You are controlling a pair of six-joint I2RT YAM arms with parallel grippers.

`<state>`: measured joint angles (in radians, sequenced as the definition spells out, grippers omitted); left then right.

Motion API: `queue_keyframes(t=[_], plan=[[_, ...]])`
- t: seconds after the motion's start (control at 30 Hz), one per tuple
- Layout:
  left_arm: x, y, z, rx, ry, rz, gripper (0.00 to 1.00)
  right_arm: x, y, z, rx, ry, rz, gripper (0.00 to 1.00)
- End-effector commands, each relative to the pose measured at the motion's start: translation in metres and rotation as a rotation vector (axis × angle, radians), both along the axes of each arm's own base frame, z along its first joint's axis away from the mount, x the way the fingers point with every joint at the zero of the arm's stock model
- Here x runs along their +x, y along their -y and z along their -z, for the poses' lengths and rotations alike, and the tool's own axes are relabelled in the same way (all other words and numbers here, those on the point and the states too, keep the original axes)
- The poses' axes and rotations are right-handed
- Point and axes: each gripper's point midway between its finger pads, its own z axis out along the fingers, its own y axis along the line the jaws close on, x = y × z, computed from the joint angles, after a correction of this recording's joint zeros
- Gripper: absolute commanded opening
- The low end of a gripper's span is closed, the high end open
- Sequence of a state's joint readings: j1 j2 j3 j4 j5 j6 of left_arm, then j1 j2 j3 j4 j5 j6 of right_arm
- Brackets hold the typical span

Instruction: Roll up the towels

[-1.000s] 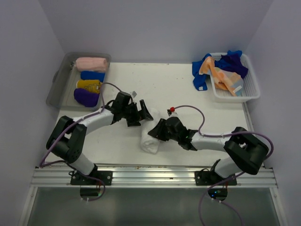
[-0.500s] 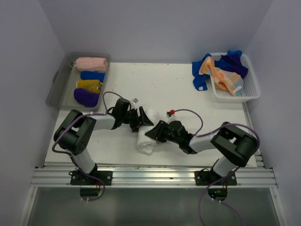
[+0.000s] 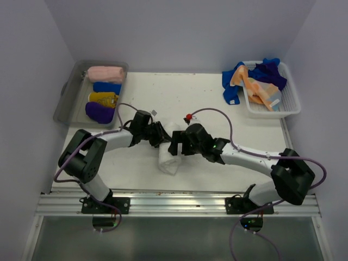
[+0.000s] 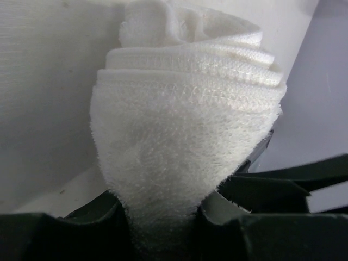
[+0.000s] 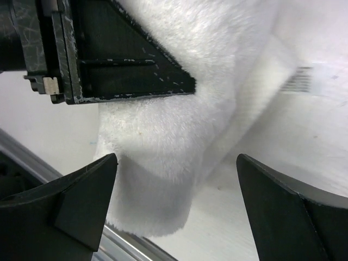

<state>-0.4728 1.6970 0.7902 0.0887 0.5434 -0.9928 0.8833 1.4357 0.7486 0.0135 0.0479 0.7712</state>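
Observation:
A rolled white towel (image 3: 169, 149) lies on the table's near middle, running from the grippers toward the front edge. My left gripper (image 3: 162, 137) is shut on its far end; in the left wrist view the towel's layered roll (image 4: 179, 136) is pinched between the two dark fingers. My right gripper (image 3: 177, 148) is open just above the towel from the right; in the right wrist view its fingertips (image 5: 87, 187) stand wide apart over the towel (image 5: 179, 109), with the left gripper's finger (image 5: 119, 60) at the top left.
A grey tray (image 3: 66, 98) at the back left holds pink, blue, yellow and purple rolled towels. A white basket (image 3: 291, 103) at the back right holds unrolled blue and orange towels, one blue towel (image 3: 230, 87) hanging over its left side. The table's metal front rail (image 3: 174, 202) lies close below the towel.
The right arm has swung up and left, its gripper now over the towel's upper part. The left gripper has closed in on the towel's far end. The towel has shifted slightly.

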Motion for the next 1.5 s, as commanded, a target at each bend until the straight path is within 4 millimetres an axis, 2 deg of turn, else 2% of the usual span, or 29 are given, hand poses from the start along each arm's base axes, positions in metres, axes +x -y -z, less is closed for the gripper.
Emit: queue_keyframes(t=[0.0, 0.03, 0.07, 0.1, 0.17, 0.2, 0.27, 0.3, 0.33, 0.6, 0.73, 1.0, 1.1, 1.13, 1.2, 1.23, 1.3, 1.33, 1.37, 1.4, 1.47], plan=[[0.023, -0.029, -0.014, 0.126, 0.016, -0.205, 0.0, 0.011, 0.038, -0.027, -0.262, 0.117, -0.043, 0.95], [0.027, -0.038, -0.011, 0.164, 0.018, -0.266, 0.0, 0.014, 0.04, -0.032, -0.283, 0.131, -0.044, 0.96], [0.028, -0.04, -0.015, 0.156, 0.007, -0.309, 0.0, 0.016, 0.04, -0.038, -0.3, 0.149, -0.048, 0.96], [0.03, -0.045, -0.013, 0.168, 0.0, -0.348, 0.0, 0.019, 0.04, -0.049, -0.322, 0.178, -0.064, 0.96], [0.028, -0.048, -0.008, 0.179, -0.04, -0.394, 0.0, 0.021, 0.038, -0.058, -0.373, 0.224, -0.072, 0.97], [0.028, -0.051, -0.005, 0.191, -0.05, -0.409, 0.0, 0.023, 0.035, -0.069, -0.394, 0.255, -0.086, 0.97], [0.027, -0.053, 0.0, 0.208, -0.073, -0.425, 0.0, 0.018, 0.024, -0.07, -0.455, 0.29, -0.121, 0.99], [0.027, -0.052, 0.001, 0.211, -0.074, -0.423, 0.0, 0.018, 0.017, -0.077, -0.468, 0.312, -0.14, 0.98], [0.024, -0.055, 0.006, 0.233, -0.101, -0.428, 0.0, 0.014, 0.009, -0.069, -0.506, 0.32, -0.163, 0.99], [0.023, -0.053, 0.01, 0.247, -0.118, -0.403, 0.0, 0.011, -0.039, -0.061, -0.556, 0.396, -0.27, 0.99], [0.025, -0.053, 0.009, 0.252, -0.113, -0.396, 0.0, 0.014, -0.047, -0.043, -0.597, 0.389, -0.302, 0.99], [0.027, -0.054, 0.006, 0.271, -0.095, -0.384, 0.0, 0.011, -0.049, 0.0, -0.613, 0.298, -0.332, 0.99], [0.029, -0.056, 0.003, 0.28, -0.083, -0.391, 0.0, 0.009, -0.046, 0.008, -0.578, 0.242, -0.304, 0.88], [0.029, -0.057, 0.002, 0.282, -0.08, -0.394, 0.0, 0.01, -0.044, 0.009, -0.554, 0.214, -0.293, 0.78], [0.031, -0.057, 0.001, 0.284, -0.074, -0.394, 0.0, 0.008, -0.04, 0.014, -0.51, 0.165, -0.253, 0.66], [0.032, -0.056, 0.0, 0.282, -0.071, -0.393, 0.0, 0.01, -0.036, 0.016, -0.492, 0.142, -0.23, 0.55], [0.033, -0.056, 0.0, 0.284, -0.066, -0.391, 0.01, 0.005, -0.033, 0.02, -0.423, 0.087, -0.196, 0.44], [0.034, -0.056, -0.001, 0.284, -0.062, -0.391, 0.04, 0.007, -0.029, 0.02, -0.399, 0.069, -0.17, 0.33], [0.035, -0.056, -0.001, 0.285, -0.056, -0.388, 0.08, 0.004, -0.03, 0.016, -0.344, 0.037, -0.147, 0.28], [0.036, -0.055, -0.002, 0.284, -0.046, -0.386, 0.17, 0.005, -0.023, 0.021, -0.32, 0.016, -0.122, 0.21], [0.039, -0.055, -0.007, 0.285, -0.021, -0.375, 0.3, 0.004, -0.019, 0.021, -0.264, -0.026, -0.077, 0.17]])
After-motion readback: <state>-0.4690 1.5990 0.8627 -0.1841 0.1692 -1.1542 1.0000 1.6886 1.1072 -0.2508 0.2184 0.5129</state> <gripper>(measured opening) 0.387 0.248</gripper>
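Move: The white towel is already pinched in the left hand, with its middle some 3 cm back and 2 cm right of that hand, at its height. From the open right hand, the towel's middle is about 4 cm left, 2 cm back and 3 cm below. The purple towel in the bin lies roughly 30 cm left and 15 cm ahead of the left hand, the yellow towel about 29 cm left and 21 cm ahead. The right fingers newly pinch the white towel just on the near side of the left gripper: the open hand rises about 7 cm, swings left, tips its fingers steeper, sinks back to its first height and closes. Meanwhile the left hand keeps its grip, drawing left and forward some 5 cm and turning about 20 degrees counter-clockwise. ##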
